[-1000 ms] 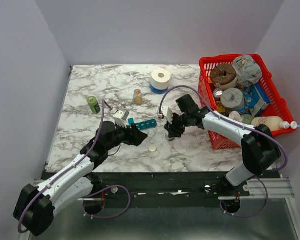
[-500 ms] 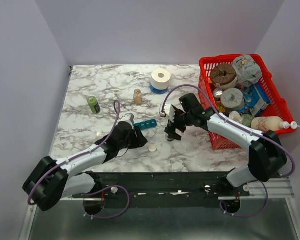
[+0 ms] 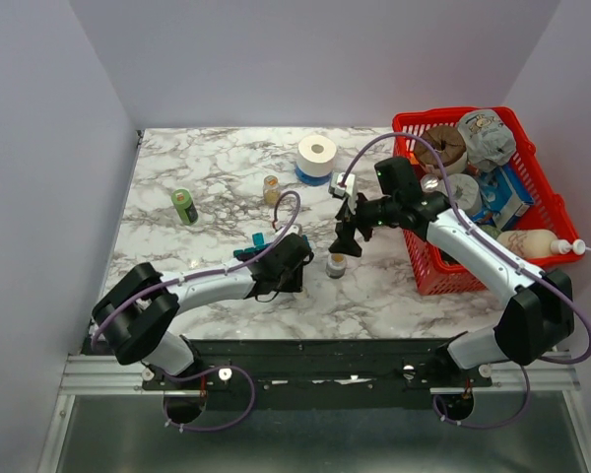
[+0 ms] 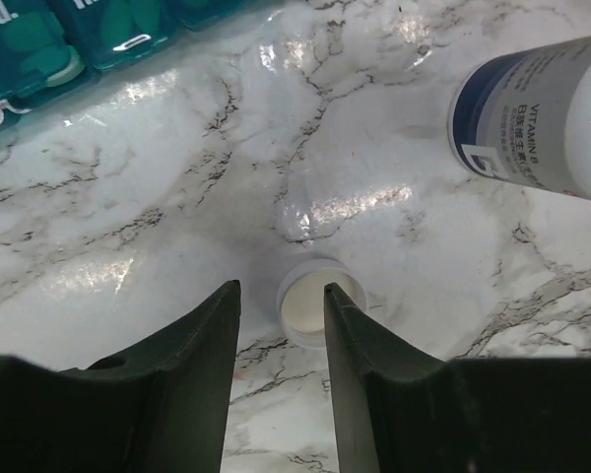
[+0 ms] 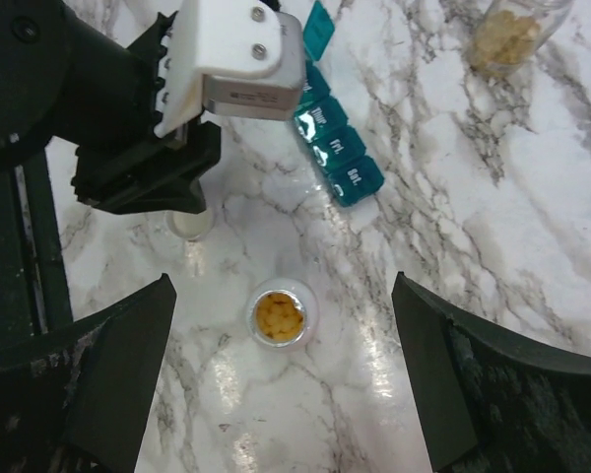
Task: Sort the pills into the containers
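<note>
The containers are a teal pill organizer strip (image 5: 335, 148), one lid open; it also shows in the left wrist view (image 4: 79, 39) and partly behind the left arm from above (image 3: 244, 253). Tan pills (image 5: 279, 315) fill an open white bottle (image 3: 336, 265) standing upright on the marble. My right gripper (image 5: 281, 281) hangs wide open above that bottle, holding nothing. Low over the table, my left gripper (image 4: 281, 291) has its jaws partly apart. A loose white cap (image 4: 315, 304) lies just beyond its fingertips, partly behind the right finger and not gripped.
A red mesh basket (image 3: 453, 113) full of items stands at the right. Farther back are a white tape roll (image 3: 317, 155), a small amber jar (image 3: 271, 189) and a green bottle (image 3: 185, 206). The labelled bottle (image 4: 542, 118) stands right of the cap.
My left gripper swung right to the white cap and its jaws narrowed. My right gripper let go of the open bottle, opened wide and rose up and back from it.
</note>
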Available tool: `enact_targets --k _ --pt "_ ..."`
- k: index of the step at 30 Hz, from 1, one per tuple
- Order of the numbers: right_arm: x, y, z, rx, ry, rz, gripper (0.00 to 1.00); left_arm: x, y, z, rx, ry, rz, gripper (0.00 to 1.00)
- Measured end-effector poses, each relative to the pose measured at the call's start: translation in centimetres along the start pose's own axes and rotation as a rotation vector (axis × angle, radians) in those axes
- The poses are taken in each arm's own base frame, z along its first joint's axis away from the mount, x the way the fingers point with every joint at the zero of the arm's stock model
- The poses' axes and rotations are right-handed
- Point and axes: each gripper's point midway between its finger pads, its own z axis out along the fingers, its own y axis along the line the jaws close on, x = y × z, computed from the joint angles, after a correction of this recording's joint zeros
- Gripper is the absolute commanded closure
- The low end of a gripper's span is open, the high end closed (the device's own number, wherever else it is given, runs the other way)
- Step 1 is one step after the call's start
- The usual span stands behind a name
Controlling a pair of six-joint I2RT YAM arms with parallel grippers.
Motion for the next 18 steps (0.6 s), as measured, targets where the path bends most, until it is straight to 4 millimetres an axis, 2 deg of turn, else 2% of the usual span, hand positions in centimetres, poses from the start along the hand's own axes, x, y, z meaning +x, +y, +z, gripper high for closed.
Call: enact_targets --k 7,8,11,14,18 --pt "0.2 0.8 0.1 -0.039 -0.005 0.014 0.00 1.9 -0.4 1.0 -0.084 0.077 0.121 0.64" --pt "0.2 0.9 0.1 -0.042 -0.007 0.015 0.00 2.0 -0.3 1.0 -0.095 0.082 0.135 0.69" --pt "0.2 1.0 0.1 -0.048 -0.009 0.018 0.00 2.1 -0.4 1.0 -0.115 0.085 0.161 0.90" --pt "0.3 1.1 0.1 -0.054 -0.010 0.021 0.00 2.0 0.0 0.9 -0.143 0.080 0.177 1.00" --pt "0.5 1.4 0.2 -0.067 -0.011 0.023 0.01 1.9 0.2 0.8 -0.154 0.073 0.185 1.00"
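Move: The white cap lies open side up on the table, close under my half-open left fingers: about 2 cm to the right of my left hand, 1 cm back and 3 cm below. The opened pill bottle stands about 9 cm to the right and 4 cm ahead of that hand; the teal pill organizer is centred roughly 9 cm ahead and 5 cm left. From my waiting right hand the cap is some 7 cm left, 6 cm back and 18 cm down. I ease my left hand down about 2 cm and back a little over 1 cm towards the cap, rolling the wrist some 15 degrees so the fingers lean less to my right. With the tips low at the cap, I stop there and shut the half-open fingers almost fully, so they meet at its left rim. ##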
